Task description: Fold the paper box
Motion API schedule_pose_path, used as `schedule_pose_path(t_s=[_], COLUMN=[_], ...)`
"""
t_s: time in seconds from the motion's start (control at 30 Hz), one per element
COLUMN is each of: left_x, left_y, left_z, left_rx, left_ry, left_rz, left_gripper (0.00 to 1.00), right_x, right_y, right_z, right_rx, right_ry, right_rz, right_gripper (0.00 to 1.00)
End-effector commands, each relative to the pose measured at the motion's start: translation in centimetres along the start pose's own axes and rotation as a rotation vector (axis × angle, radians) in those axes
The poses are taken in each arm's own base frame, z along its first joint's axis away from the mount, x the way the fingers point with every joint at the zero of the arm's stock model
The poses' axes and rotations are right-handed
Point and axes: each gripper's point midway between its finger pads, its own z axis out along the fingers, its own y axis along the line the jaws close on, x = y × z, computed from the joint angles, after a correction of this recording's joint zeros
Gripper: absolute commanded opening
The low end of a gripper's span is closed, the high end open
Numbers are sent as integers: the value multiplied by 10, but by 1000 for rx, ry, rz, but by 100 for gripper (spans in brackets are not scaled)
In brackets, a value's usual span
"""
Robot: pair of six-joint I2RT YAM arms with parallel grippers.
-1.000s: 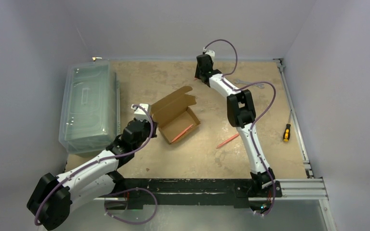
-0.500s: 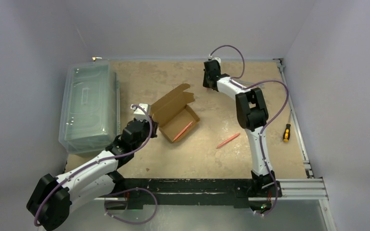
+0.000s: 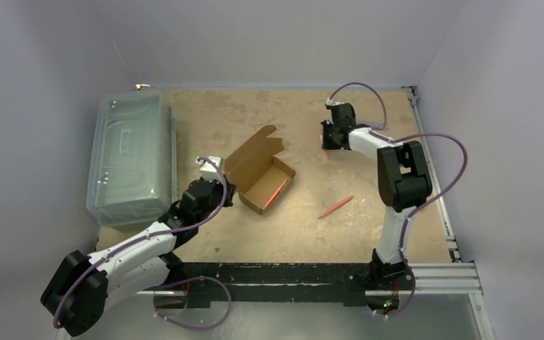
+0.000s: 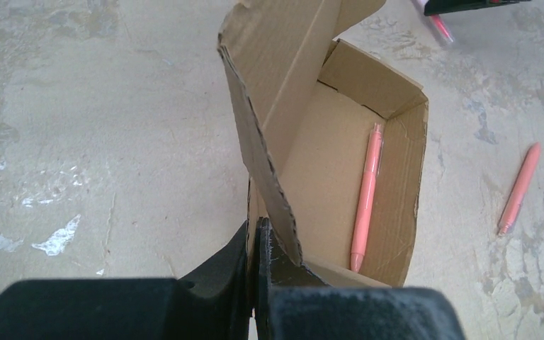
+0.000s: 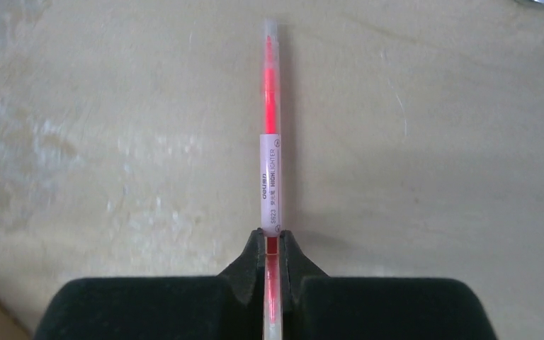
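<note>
The paper box of brown cardboard stands open at the table's middle left, its lid flap raised. A pink pen lies inside it. My left gripper is shut on the box's near side wall, at the corner under the lid flap; in the top view the left gripper is at the box's left corner. My right gripper is shut on a red highlighter that points away from it over the bare table. From above, the right gripper hangs at the back right of the box, apart from it.
A second pink pen lies on the table right of the box. A large clear plastic bin stands along the left side. A yellow-handled screwdriver lies near the right rail.
The right arm swung rightward from behind the box, and its jaws closed on the highlighter. The left gripper and the box shifted slightly toward the near edge.
</note>
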Motion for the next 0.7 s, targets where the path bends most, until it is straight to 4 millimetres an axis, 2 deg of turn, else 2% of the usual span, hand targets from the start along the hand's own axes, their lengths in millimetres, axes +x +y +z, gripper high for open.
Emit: schedule_pose_path(t_s=[0.0, 0.17, 0.33, 0.53, 0.67], left_x=[-12, -7, -4, -13, -15], left_y=[-12, -18, -21, -28, -35], left_z=[4, 9, 18, 28, 34], left_rx=[59, 101, 114, 134, 158], left_ry=[-44, -43, -36, -41, -31], left_rz=[-24, -8, 29, 66, 96], left_gripper=[0, 0, 0, 0, 0], right_x=[-17, -22, -31, -30, -14], right_y=[4, 12, 20, 57, 75], right_z=[-47, -97, -147, -212, -239], right_rx=[-160, -354, -463, -687, -812], right_ry=[-64, -149, -276, -471, -563], right_rz=[-66, -159, -326, -593, -805], right_gripper=[0, 0, 0, 0, 0])
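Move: The open box, where the right hand's highlighter is bound, has its tray's middle about 21 cm left of that hand and 18 cm back, near its height. The pink pen inside lies some 18 cm left and 21 cm back; the loose pink pen is 25 cm back and 2 cm right. From the left hand, which pinches its near-left edge, the box's middle is about 11 cm right, 5 cm ahead and 5 cm below. Still pinching the highlighter, right rises about 18 cm and back, turning counter-clockwise; left draws the box rightward. ##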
